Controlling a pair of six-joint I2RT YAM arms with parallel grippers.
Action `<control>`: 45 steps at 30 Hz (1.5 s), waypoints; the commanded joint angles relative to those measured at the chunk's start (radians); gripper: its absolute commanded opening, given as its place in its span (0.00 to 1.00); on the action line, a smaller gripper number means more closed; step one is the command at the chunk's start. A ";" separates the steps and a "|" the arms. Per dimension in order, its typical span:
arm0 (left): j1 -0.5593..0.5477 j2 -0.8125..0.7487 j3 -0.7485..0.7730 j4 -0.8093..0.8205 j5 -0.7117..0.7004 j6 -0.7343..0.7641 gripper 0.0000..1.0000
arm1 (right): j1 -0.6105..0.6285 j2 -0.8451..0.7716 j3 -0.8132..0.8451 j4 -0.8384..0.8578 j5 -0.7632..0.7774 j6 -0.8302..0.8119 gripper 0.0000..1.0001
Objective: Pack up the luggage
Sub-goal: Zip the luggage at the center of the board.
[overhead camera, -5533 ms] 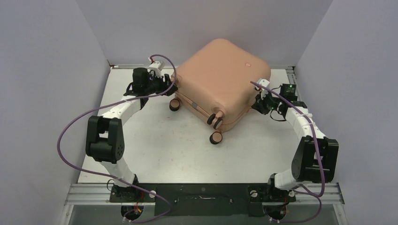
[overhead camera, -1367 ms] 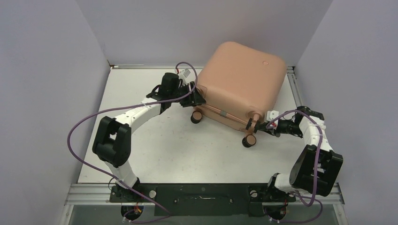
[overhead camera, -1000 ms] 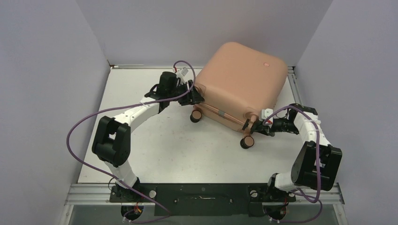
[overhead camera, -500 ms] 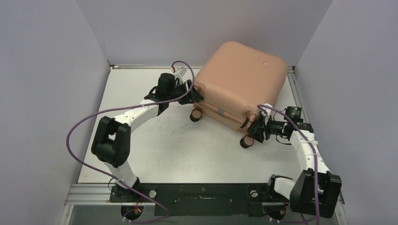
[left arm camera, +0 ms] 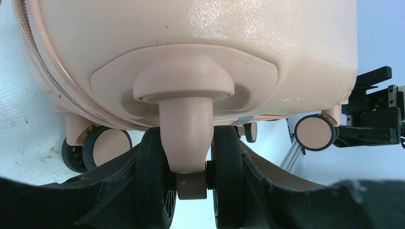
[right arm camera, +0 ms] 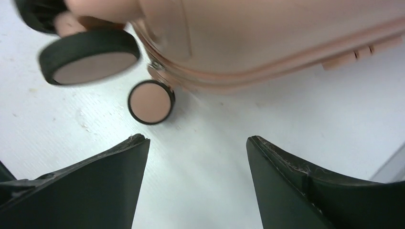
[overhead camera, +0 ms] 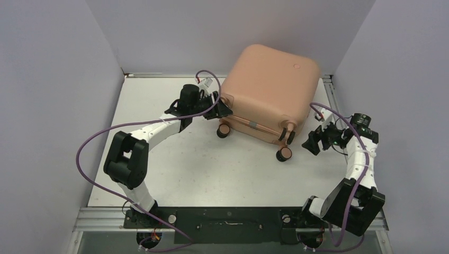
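Observation:
The luggage (overhead camera: 270,90), a closed peach-pink hard-shell suitcase, lies flat at the back right of the table, wheels toward me. My left gripper (overhead camera: 219,106) is at its left corner, shut on a caster: in the left wrist view the fingers (left arm camera: 143,191) clamp both black tyres of the twin wheel (left arm camera: 191,183) under the shell (left arm camera: 191,38). My right gripper (overhead camera: 312,142) hovers right of the near-right wheels (overhead camera: 284,154). It is open and empty (right arm camera: 196,140), with a wheel (right arm camera: 150,101) and the zip seam (right arm camera: 267,62) just ahead of it.
White table (overhead camera: 201,169) walled on three sides by lilac panels. An aluminium rail (overhead camera: 329,95) runs along the right edge beside the luggage. Purple cables (overhead camera: 106,132) loop off both arms. The right gripper (left arm camera: 377,119) also shows in the left wrist view.
My right gripper has opened and drawn back to the right. The luggage has turned a little. The left gripper keeps its hold on the caster.

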State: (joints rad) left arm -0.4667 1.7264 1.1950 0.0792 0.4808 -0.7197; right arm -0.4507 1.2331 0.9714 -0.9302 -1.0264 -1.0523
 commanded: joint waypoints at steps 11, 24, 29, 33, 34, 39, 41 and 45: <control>-0.002 -0.104 -0.066 0.105 0.045 0.005 0.00 | 0.113 0.062 -0.058 0.751 0.641 0.671 0.74; -0.014 -0.229 -0.228 0.098 0.018 0.066 0.00 | 0.381 0.386 0.171 0.904 0.679 0.804 0.73; -0.031 -0.249 -0.244 0.084 0.046 0.086 0.00 | 0.489 0.477 0.253 0.901 0.621 0.822 0.73; -0.034 -0.262 -0.262 0.089 0.095 0.097 0.00 | 0.565 0.553 0.316 0.881 0.563 0.815 0.73; -0.033 -0.265 -0.266 0.092 0.108 0.098 0.00 | 0.578 0.576 0.340 0.874 0.550 0.815 0.73; -0.035 -0.278 -0.309 0.194 0.181 0.044 0.00 | 0.606 0.688 0.470 0.862 0.460 0.860 0.73; -0.037 -0.278 -0.319 0.238 0.195 0.020 0.00 | 0.610 0.728 0.523 0.851 0.436 0.872 0.73; -0.053 -0.271 -0.353 0.309 0.180 -0.025 0.00 | 0.610 0.802 0.638 0.819 0.408 0.875 0.73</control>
State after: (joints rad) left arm -0.4488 1.4624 0.8623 0.1604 0.4709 -0.8330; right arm 0.0010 1.9583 1.5349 -0.0154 -0.3653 -0.2512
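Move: The right hand is empty and open; the middle of the luggage's right side lies about 18 cm ahead of it, 4 cm to its right and nearly level. The luggage's upper right wheels stand some 10 cm to this hand's left and 4 cm ahead, and the lower right wheel about 12 cm left, 3 cm ahead and 14 cm lower. The left hand already grips the upper left wheel mount, with the luggage's right side roughly 38 cm to its right and 6 cm ahead. The right hand, fingers staying open, swings right by about 7 cm to clear the near right corner and runs some 30 cm forward along the luggage's right side, dipping and rising again while turning clockwise, then comes back left so that one open finger bears on the far part of that side and pushes it left. The left hand waits briefly, then keeps its hold on the upper left wheel mount and draws it about 6 cm back and 4 cm left, its wrist barely turning. ##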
